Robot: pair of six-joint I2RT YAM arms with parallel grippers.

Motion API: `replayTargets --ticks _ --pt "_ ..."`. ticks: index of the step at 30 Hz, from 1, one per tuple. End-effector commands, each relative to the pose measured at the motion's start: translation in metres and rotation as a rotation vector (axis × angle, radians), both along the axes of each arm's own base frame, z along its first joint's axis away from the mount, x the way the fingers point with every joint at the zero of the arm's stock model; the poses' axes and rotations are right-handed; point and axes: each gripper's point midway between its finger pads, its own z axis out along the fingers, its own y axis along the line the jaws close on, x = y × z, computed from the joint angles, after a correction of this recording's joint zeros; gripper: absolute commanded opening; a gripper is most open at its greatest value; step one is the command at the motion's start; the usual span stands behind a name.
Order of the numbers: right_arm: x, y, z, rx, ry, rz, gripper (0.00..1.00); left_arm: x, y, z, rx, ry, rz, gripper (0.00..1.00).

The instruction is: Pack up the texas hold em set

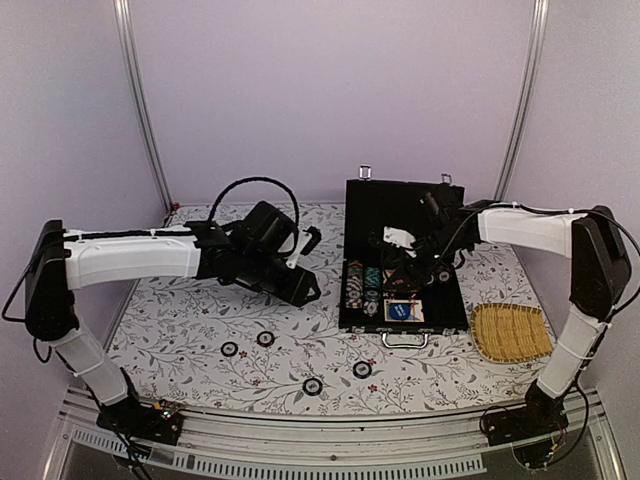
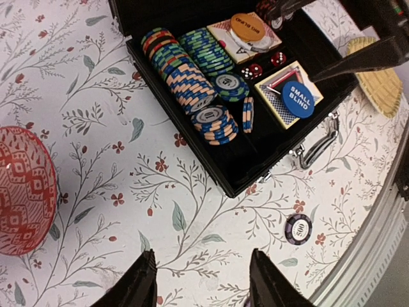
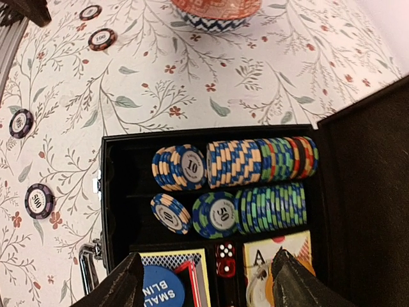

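The black briefcase (image 1: 348, 300) lies open at mid-table with its lid up. Its tray holds rows of poker chips (image 3: 255, 163), red dice (image 3: 225, 259), a blue disc (image 2: 297, 99) on the red-edged card deck (image 2: 276, 82) and an orange disc (image 2: 248, 27) on an ace card box. My right gripper (image 3: 208, 284) hangs open over the card side of the case, with nothing between its fingers. My left gripper (image 2: 204, 281) is open above bare tablecloth left of the case. A loose chip marked 500 (image 2: 298, 228) lies nearby.
Several loose chips (image 1: 265, 338) lie on the floral cloth in front of the case. A pink patterned bowl (image 2: 22, 192) sits to the left under my left arm. A yellow woven tray (image 1: 510, 332) lies right of the case. The table's metal rail (image 1: 330, 440) runs along the near edge.
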Motion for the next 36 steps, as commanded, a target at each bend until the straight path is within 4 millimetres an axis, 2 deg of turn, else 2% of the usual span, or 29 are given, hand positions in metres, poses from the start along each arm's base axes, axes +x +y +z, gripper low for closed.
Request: replayTargets --ticks 1,5,9,17,22,26,36 --pt "-0.008 0.019 -0.019 -0.049 0.043 0.133 0.68 -0.005 0.011 0.010 -0.082 -0.010 0.072 0.51" --pt "-0.010 0.028 -0.044 -0.117 0.061 0.189 0.67 -0.012 0.022 0.016 -0.116 -0.017 0.099 0.51" --pt "-0.012 0.034 -0.062 -0.160 0.075 0.221 0.68 -0.016 0.029 0.014 -0.119 -0.016 0.112 0.51" --pt "-0.015 0.043 -0.081 -0.205 0.086 0.236 0.67 -0.017 0.031 0.011 -0.117 -0.016 0.113 0.51" --pt "-0.031 0.041 -0.088 -0.241 0.115 0.269 0.55 -0.016 0.030 0.009 -0.115 -0.014 0.112 0.51" --pt "-0.041 0.039 -0.085 -0.260 0.117 0.282 0.46 -0.016 0.030 0.005 -0.113 -0.011 0.110 0.51" --pt "-0.049 0.033 -0.082 -0.278 0.116 0.270 0.21 -0.016 0.025 -0.007 -0.106 0.015 0.103 0.51"
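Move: The leaning blue 10 chips in the case lie about 5 cm left of the right hand, 2 cm back and some 9 cm below. The 10-chip stack stands about 4 cm left of those chips; the 50 chips are 5 cm farther out than them, and the small blind card box is some 6 cm to their right. From the left hand, the leaning chips are about 13 cm right, 2 cm ahead and 10 cm below. The right fingertips come to the leaning 10 chips and close around their edge: the hand drops about 9 cm into the case and swings 4 cm left, then draws back some 3 cm towards the handle side while closing from fairly wide to about a quarter open, turning counter-clockwise. The left hand backs off about 3 cm, left and back, then waits, half open. ##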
